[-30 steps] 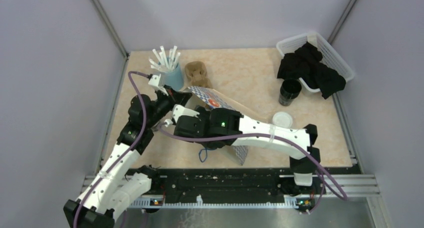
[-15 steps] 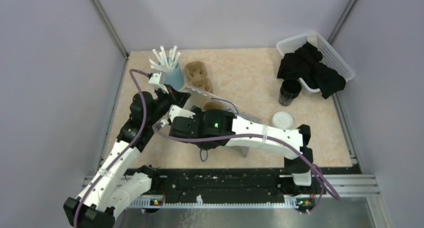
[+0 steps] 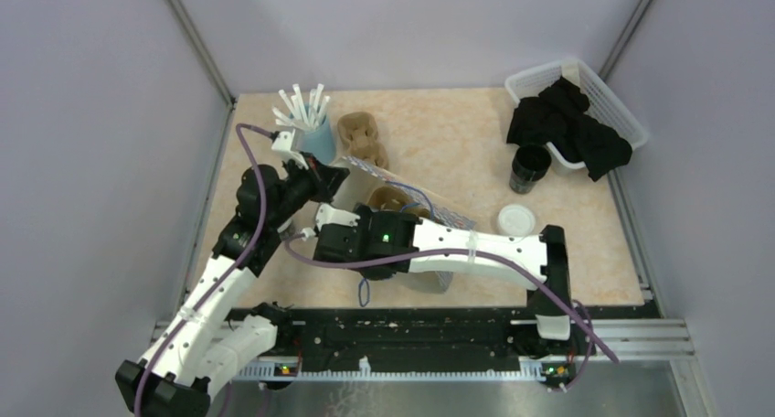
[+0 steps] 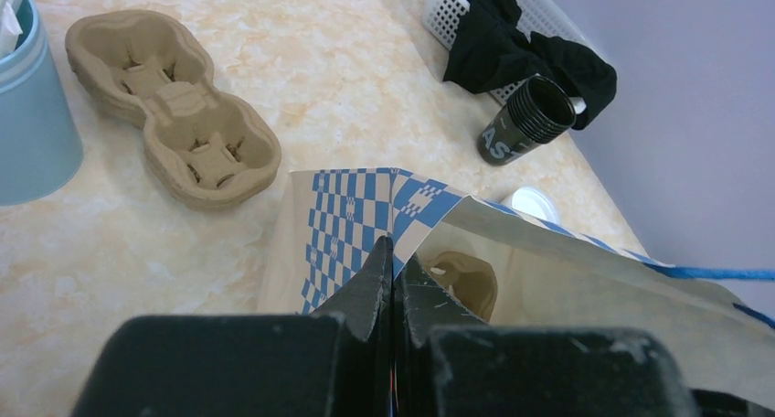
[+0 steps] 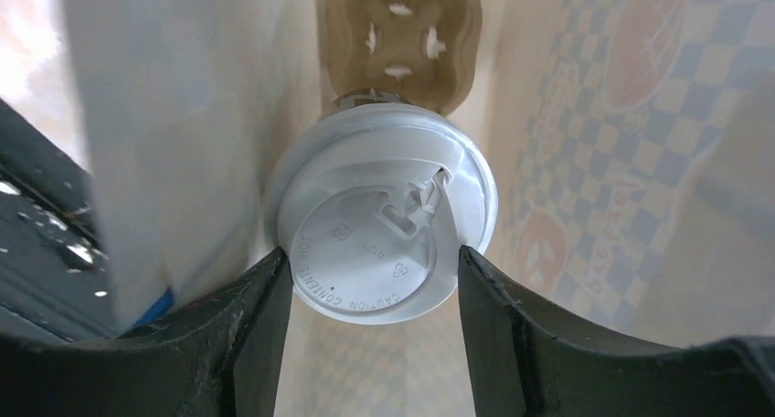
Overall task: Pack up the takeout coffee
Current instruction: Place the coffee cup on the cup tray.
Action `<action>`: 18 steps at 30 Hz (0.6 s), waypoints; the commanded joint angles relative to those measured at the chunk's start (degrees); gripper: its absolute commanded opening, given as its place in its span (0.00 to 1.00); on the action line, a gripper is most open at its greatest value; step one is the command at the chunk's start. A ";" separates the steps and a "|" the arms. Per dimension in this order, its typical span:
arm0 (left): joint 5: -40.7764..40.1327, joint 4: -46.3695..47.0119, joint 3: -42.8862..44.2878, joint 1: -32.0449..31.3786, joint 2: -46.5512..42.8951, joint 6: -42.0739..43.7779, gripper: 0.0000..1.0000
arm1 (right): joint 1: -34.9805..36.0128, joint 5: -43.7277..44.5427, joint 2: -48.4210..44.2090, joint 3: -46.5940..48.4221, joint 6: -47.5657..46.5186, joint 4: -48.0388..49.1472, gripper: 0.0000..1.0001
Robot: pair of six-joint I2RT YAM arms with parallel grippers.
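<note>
A takeout coffee cup shows its white sip lid [image 5: 384, 239] in the right wrist view, inside the blue-checked paper bag [image 4: 347, 216]. My right gripper [image 5: 373, 261] grips it, a finger pressed against each side of the lid. Just beyond it a brown pulp carrier [image 5: 399, 37] lies in the bag. At the bag's mouth my left gripper [image 4: 393, 252] is shut on the paper rim and holds it up. A second black cup [image 3: 530, 167] stands without a lid at the back right, and a loose white lid [image 3: 516, 219] lies near it.
Another pulp carrier [image 3: 359, 133] lies beside the light-blue cup of straws [image 3: 315, 138] at the back left. A white basket [image 3: 612, 97] holding black cloth fills the back right corner. Grey walls close in the table on three sides.
My right gripper has moved down. The bag's mouth has opened wider, so the carrier inside now shows from above. The left gripper has kept its hold on the rim.
</note>
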 commanded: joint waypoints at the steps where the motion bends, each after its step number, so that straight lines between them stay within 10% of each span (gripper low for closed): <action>1: 2.42 4.42 1.31 0.03 -1.68 1.55 0.00 | -1.73 1.61 -6.48 -4.55 -0.73 3.44 0.58; 18: 5.88 11.24 -3.32 0.11 -3.99 4.39 0.00 | -3.29 3.44 -15.56 -21.49 -3.12 10.74 0.58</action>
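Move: The right gripper already holds the coffee cup by its lid inside the open bag. The cup tray on the bag floor has its middle about 10 cm ahead of this hand, some 2 cm to the right and roughly 15 cm below. A lidded cup stands outside, about 22 cm left and 4 cm ahead. The spare tray lies some 30 cm ahead and 6 cm left. From the left gripper, shut on the bag's rim, the cup tray is about 12 cm right, 2 cm ahead and 20 cm down. Keep the left gripper pinching the bag's rim, easing it up and back by a centimetre or two as it tips up slightly. Meanwhile carry the lidded cup inside the bag to the right by about 5.5 cm with the right gripper, ending a little farther forward and lower, so the cup's base comes towards the tray's right-hand slot. Hold the cup's tilt nearly as it is and keep the fingers closed on the lid. ##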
